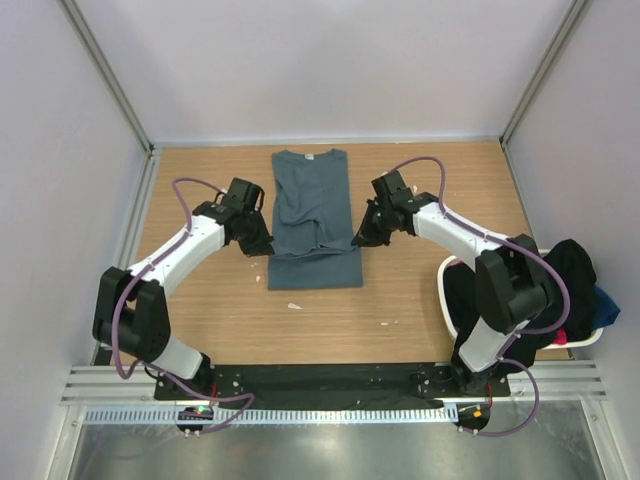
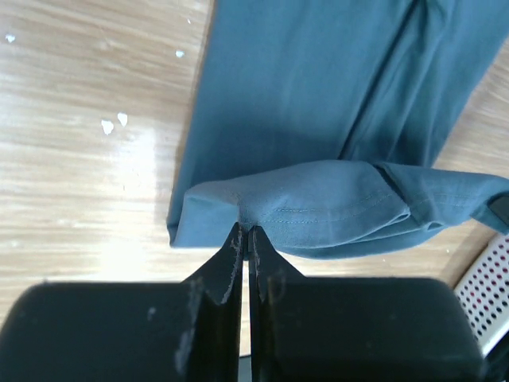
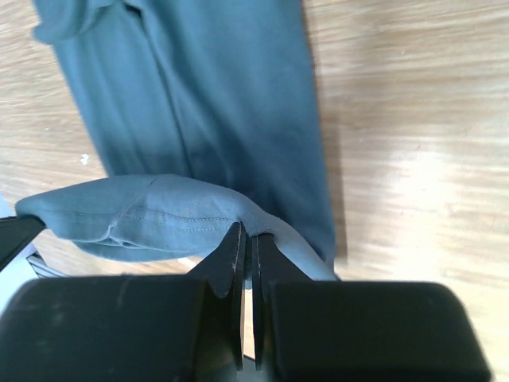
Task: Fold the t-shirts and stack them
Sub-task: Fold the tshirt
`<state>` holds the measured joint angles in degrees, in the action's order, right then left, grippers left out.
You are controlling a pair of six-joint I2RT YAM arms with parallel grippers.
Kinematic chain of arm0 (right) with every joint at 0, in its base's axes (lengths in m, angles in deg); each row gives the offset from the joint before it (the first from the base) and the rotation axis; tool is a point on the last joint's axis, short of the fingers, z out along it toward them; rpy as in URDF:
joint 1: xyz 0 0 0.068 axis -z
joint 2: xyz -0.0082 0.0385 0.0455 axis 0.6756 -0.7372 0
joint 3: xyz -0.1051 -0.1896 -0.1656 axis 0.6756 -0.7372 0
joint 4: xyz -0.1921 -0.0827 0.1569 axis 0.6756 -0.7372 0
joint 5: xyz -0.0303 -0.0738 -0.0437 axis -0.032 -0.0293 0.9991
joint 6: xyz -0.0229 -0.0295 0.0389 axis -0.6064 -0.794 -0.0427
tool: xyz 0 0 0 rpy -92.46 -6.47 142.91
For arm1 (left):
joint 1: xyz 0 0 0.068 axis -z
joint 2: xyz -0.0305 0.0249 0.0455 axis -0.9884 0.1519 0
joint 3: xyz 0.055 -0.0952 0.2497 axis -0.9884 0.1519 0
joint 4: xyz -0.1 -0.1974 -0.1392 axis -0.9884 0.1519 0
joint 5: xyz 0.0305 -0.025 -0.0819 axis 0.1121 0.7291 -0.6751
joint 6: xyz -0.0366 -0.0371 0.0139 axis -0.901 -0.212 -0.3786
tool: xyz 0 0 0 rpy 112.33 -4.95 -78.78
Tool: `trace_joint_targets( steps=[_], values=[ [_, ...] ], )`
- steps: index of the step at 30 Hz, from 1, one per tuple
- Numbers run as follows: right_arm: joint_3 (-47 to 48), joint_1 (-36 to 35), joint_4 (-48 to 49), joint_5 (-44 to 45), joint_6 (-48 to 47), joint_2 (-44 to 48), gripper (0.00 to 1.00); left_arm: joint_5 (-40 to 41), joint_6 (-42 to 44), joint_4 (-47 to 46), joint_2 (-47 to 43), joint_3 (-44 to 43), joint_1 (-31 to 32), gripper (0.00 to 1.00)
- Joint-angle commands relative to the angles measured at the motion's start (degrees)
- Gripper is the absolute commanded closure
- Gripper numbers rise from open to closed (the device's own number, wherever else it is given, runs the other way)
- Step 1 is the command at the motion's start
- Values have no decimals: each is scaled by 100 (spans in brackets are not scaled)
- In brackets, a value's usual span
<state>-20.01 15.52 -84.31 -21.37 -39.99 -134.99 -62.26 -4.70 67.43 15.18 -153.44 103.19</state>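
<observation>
A slate blue-grey t-shirt (image 1: 310, 200) lies lengthwise mid-table as a narrow strip, round neck at the far end. My left gripper (image 1: 265, 245) is shut on its stitched hem at the left edge, and the pinch shows close up in the left wrist view (image 2: 245, 231). My right gripper (image 1: 358, 240) is shut on the same hem at the right edge (image 3: 246, 231). Between them the hem band (image 2: 334, 211) hangs lifted above the flat cloth (image 3: 223, 95), doubled over the shirt's near part. More t-shirts, black (image 1: 570, 265), blue (image 1: 605, 305) and red (image 1: 560, 340), are heaped at the right.
A white plastic laundry basket (image 1: 590, 340) holding the heap stands at the table's right edge; its perforated wall (image 2: 493, 278) shows in the left wrist view. Small white scraps (image 1: 294, 305) lie on the wood near the shirt. Walls enclose the table on three sides.
</observation>
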Motion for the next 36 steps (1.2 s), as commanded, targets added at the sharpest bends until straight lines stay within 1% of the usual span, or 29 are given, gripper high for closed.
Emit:
trace_joint_targets(
  steps=[1,5,19,25,30,36],
  values=[
    [299,70,330,-360,-222,-220,99,85,102,-404,235,-257,-101,100],
    [536,167,374,-519,-319,-642,99,32,137,-597,481,-362,-198,100],
    [1055,299,260,-475,-573,-1266,99,-3,278,-852,1176,-723,-383,100],
    [1169,351,199,-405,-661,-1267,99,15,287,-975,1238,-802,-400,100],
    [1029,439,277,-510,-635,-1355,99,94,330,-993,1404,-890,-400,100],
    [1186,448,260,-598,-670,-1522,99,-135,295,-1160,1659,-1013,-409,100]
  ],
)
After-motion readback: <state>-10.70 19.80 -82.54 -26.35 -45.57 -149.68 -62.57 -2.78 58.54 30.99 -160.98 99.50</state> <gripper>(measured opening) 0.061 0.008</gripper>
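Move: Each hand holds one lower corner of the t-shirt's hem. The collar end they work towards lies about 24 cm ahead, 8 cm right and 5 cm below the left hand, and some 24 cm ahead and 10 cm left of the right. The fold edge nearest the robot is roughly 7 cm behind both hands, 9 cm right of the left one and 9 cm left of the right. The tucked-in sleeve lies some 12 cm ahead and 6 cm right of the left hand. Both hands keep the hem corners pinched in shut fingers and carry the hem forward over the t-shirt's body, towards the collar. The left goes about 7 cm, the right about 5 cm, while both sink some 4 cm in two dips; their spacing and wrist attitude hardly change. ##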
